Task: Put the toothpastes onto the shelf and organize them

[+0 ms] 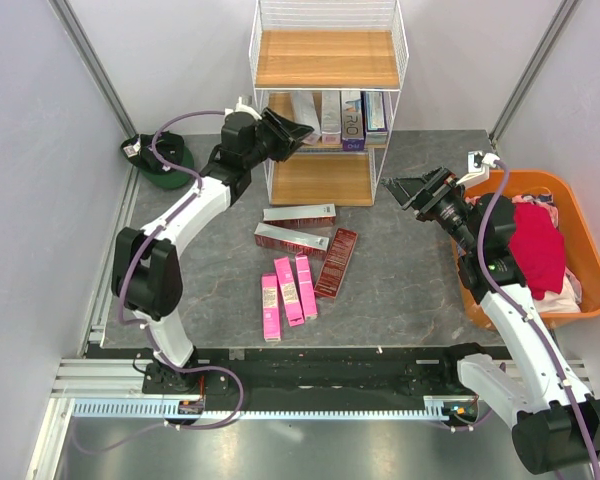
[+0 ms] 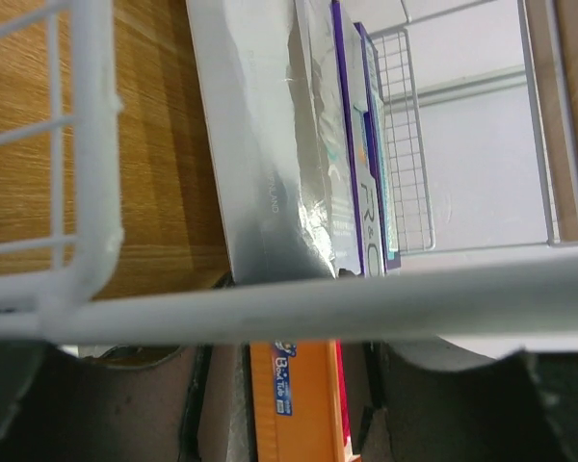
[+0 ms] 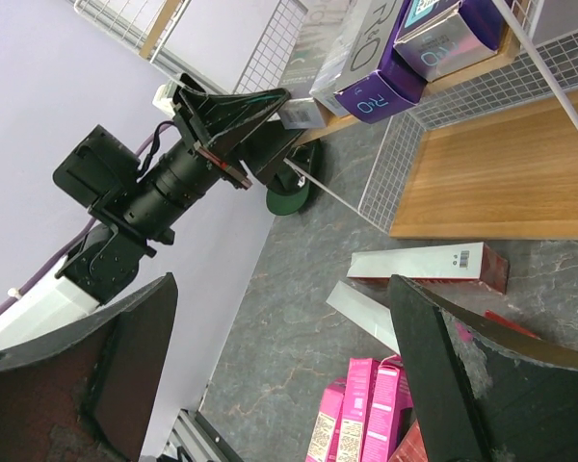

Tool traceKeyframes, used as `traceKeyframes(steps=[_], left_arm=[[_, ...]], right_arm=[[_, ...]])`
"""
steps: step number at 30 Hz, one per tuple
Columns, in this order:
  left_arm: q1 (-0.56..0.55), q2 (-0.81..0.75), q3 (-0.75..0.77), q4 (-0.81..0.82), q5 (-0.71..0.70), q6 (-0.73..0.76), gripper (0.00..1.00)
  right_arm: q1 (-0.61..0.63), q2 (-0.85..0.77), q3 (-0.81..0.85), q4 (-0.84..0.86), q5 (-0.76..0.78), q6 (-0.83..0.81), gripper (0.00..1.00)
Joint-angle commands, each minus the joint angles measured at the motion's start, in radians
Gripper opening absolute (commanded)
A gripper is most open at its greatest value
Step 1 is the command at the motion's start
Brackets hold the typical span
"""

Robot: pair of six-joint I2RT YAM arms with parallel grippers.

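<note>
On the middle board of the white wire shelf [image 1: 325, 58] stand several silver and purple toothpastes [image 1: 352, 118]. My left gripper [image 1: 300, 128] reaches in at that board's left end. In the left wrist view its jaws sit against the sides of a silver toothpaste box, behind a shelf wire. Three dark red boxes [image 1: 298, 213] and three pink ones [image 1: 288, 290] lie on the table in front of the shelf. My right gripper [image 1: 400, 188] hangs open and empty to the right of the shelf.
An orange tub [image 1: 540, 182] holding red cloth [image 1: 535, 245] stands at the right edge, beside my right arm. A dark green round object [image 1: 160, 160] sits at the back left. Grey walls close in both sides.
</note>
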State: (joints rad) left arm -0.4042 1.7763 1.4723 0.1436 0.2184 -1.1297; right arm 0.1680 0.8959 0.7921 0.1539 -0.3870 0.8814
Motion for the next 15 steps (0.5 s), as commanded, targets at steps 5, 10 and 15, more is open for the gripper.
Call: traceKeyframes(steps=[5,10,15], left_arm=[[0.008,0.025,0.115,-0.085,0.013,0.031,0.86],[0.007,-0.026,0.12,-0.219,-0.017,0.119,0.98],[0.007,-0.092,0.088,-0.265,-0.021,0.194,1.0]], right_arm=[[0.004,-0.008,0.002,0.01,-0.006,-0.024,0.98],[0.004,-0.005,0.002,0.009,-0.006,-0.027,0.98],[0.004,-0.002,0.004,0.009,-0.009,-0.03,0.98]])
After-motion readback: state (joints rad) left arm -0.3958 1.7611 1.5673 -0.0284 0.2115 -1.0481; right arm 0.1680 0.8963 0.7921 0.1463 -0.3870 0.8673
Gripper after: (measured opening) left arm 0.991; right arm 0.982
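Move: The left hand's half-open fingers are already on the near end of the leftmost silver toothpaste on the middle shelf. Its middle lies about 8 cm ahead and 1 cm left, at about hand height. To the hand's right stand a second silver toothpaste, about 7 cm ahead and 5 cm right, and the purple toothpaste, 7 cm ahead and 10 cm right. From the idle right hand, the leftmost box is roughly 22 cm ahead and 20 cm left, slightly lower. Forward by just 1 cm, then back about as far while rising some 1 cm, the left hand finishes almost where it began, at the shelf's front edge. Its fingers spread from half open to fully open, releasing their pinch on the near end of the leftmost silver toothpaste; the wrist hardly turns. ##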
